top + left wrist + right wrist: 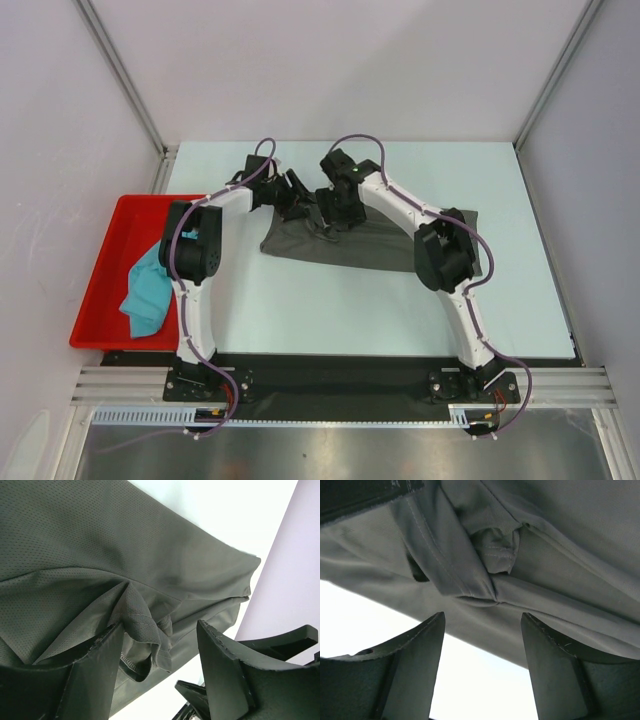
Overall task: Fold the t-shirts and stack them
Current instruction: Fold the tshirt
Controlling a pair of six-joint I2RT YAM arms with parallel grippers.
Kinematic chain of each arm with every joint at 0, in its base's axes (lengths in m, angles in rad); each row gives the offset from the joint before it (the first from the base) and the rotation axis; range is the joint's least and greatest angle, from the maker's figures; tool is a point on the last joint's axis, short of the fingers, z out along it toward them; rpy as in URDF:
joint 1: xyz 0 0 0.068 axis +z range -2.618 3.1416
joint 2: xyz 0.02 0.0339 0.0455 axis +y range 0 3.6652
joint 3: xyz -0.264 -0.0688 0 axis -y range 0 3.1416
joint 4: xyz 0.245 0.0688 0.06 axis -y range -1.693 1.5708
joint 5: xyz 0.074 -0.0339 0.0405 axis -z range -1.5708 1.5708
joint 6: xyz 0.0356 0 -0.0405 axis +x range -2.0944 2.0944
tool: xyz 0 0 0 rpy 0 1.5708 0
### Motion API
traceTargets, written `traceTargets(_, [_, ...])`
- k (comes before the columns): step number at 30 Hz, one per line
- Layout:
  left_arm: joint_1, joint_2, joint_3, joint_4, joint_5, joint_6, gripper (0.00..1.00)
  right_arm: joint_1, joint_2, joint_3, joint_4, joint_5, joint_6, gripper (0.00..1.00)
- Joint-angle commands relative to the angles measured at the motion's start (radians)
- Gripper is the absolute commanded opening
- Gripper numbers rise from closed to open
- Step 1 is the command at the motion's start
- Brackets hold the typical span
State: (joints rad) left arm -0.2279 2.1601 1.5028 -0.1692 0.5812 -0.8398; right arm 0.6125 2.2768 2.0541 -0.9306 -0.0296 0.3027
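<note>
The dark grey t-shirt (375, 247) lies partly folded on the pale table, mid-back. My left gripper (303, 208) and right gripper (330, 224) hover close together over its left end. In the left wrist view the left gripper (160, 630) is open; a bunched fold of the grey t-shirt (142, 617) hangs between the jaws, against the left finger (95, 670). The right gripper (482, 617) is open too, with bare table between its fingers and a knotted pucker of the grey t-shirt (485, 590) just beyond the tips. The teal t-shirt (148, 290) lies crumpled in the red tray (110, 255).
The red tray sits at the table's left edge beside the left arm. White walls with metal posts (140, 100) enclose the back and sides. A black strip (340, 370) runs along the near edge between the arm bases.
</note>
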Motion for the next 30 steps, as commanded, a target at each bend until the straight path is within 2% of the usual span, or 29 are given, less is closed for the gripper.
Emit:
traceTargets(1, [0.002, -0.009, 0.024, -0.001, -0.006, 0.021, 0.66, 0.020, 0.023, 0.074, -0.056, 0.088, -0.047, 0.69])
traceTargets(13, [0.007, -0.002, 0.017, 0.005, 0.011, -0.005, 0.66, 0.066, 0.119, 0.175, -0.036, 0.140, -0.051, 0.70])
traceTargets(20, [0.015, -0.005, 0.014, 0.005, 0.012, -0.005, 0.66, 0.067, 0.142, 0.201, -0.048, 0.310, -0.043, 0.69])
traceTargets(30, [0.024, -0.009, 0.028, -0.009, 0.014, 0.007, 0.66, -0.010, 0.144, 0.192, -0.007, 0.378, -0.071, 0.69])
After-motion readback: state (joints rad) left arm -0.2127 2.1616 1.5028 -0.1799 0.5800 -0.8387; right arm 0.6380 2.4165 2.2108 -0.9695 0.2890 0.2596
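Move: The sleeve's bunched cuff lies close in front of the right hand, about 1 cm ahead, 4 cm to its left and some 3 cm below. The left gripper waits open just past it, roughly 9 cm to the right hand's left and 3 cm ahead, at much the same height; the shirt's near hem runs about 8 cm behind the right hand, straight back and 4 cm lower. From the left hand the cuff is some 4 cm to its right, 2 cm back and 3 cm below. The right hand, fingers still open, first eases a little left and sinks about 2 cm to the sleeve, then sweeps forward and back to the right, some 4 cm each way, with its left finger coming against the loose cuff and pushing it along. As it goes, the wrist turns nearly 20 degrees so that the fingertips swing out to the right and forward, while the open left hand stays beside the sleeve. ##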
